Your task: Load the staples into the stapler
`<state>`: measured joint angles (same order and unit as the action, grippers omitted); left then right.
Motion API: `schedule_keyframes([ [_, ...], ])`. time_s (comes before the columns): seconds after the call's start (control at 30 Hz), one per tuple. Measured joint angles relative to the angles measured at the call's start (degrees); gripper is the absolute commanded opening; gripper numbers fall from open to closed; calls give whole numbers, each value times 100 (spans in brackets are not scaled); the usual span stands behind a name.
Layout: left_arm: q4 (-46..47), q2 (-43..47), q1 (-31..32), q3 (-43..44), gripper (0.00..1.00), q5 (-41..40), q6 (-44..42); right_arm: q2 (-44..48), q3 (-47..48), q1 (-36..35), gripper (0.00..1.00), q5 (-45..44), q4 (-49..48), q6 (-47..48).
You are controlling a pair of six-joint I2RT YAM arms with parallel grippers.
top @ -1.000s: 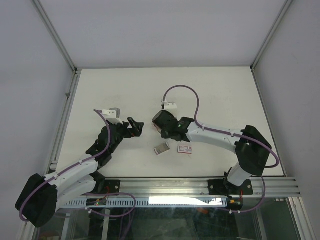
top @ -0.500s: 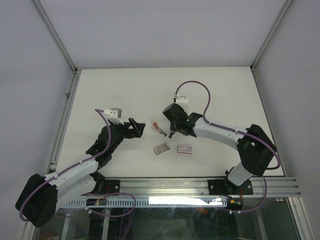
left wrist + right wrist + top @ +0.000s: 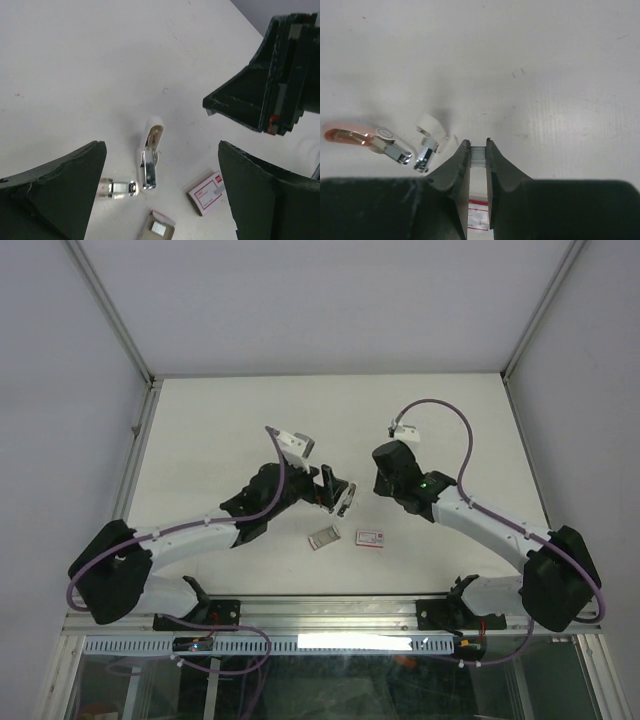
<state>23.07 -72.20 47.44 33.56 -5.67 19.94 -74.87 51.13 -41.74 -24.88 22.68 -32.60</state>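
The stapler [image 3: 150, 161] lies swung open on the table, its white arm [image 3: 431, 129] and pink arm [image 3: 350, 133] splayed apart and their chrome inner parts showing. My left gripper [image 3: 162, 192] hovers over it, open, with nothing between its fingers [image 3: 337, 491]. The white staples box with the red label [image 3: 371, 537] and its grey inner tray [image 3: 322, 537] lie just in front of the stapler. My right gripper [image 3: 478, 150] is shut on a silvery strip of staples [image 3: 478, 156], raised to the right of the stapler [image 3: 385, 478].
White walls and aluminium rails [image 3: 130, 475] enclose the white table [image 3: 230, 410] on three sides. The right gripper body [image 3: 280, 75] hangs close to the left gripper's upper right side.
The left arm has swung right and forward, from the left side to above the stapler. The right arm has drawn back to the right, uncovering the stapler and still holding the staple strip.
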Motion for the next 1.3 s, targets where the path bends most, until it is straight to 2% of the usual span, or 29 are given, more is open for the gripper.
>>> schedule_keyframes([
  [0.17, -157, -1471, 216, 1266, 99, -131, -131, 424, -527, 568, 11, 225, -76, 173],
  [0.37, -535, -2500, 304, 1869, 99, -210, -197, 973, -942, 1038, 11, 551, -238, 323],
  [0.53, -800, -3053, 389, 2299, 99, -317, -249, 1058, -1102, 1187, 11, 802, -372, 382],
  [0.73, -988, -3298, 437, 2551, 99, -632, -256, 1058, -1237, 1224, 11, 1043, -496, 404],
  [1.3, -1283, -3335, 435, 2566, 99, -1832, -251, 1043, -1261, 1231, 12, 1329, -708, 407],
])
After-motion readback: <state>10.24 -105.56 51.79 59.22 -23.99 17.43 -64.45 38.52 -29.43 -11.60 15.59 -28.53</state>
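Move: The open white stapler lies about 4 cm ahead of the empty left hand, 5 cm to its right and some 14 cm below. On the table with it, the orange stapler is about 4 cm ahead and 2 cm left of the left hand, the opened staple tray 5 cm back and straight in line, and the staple box 5 cm back and 10 cm right. From the right hand, holding staples, the white stapler is roughly 2 cm ahead, 6 cm left and 11 cm below, the staple box 7 cm back, 1 cm left. The left hand, fingers wide open, drops some 9 cm while swinging right and forward to straddle the hinge end of the white stapler, then eases back left, still creeping forward, as its left side rolls up about 20 degrees. To make room, the right hand backs off about 6 cm to its right and sinks slightly, then drifts a little back left, keeping its pinch on the staples. ##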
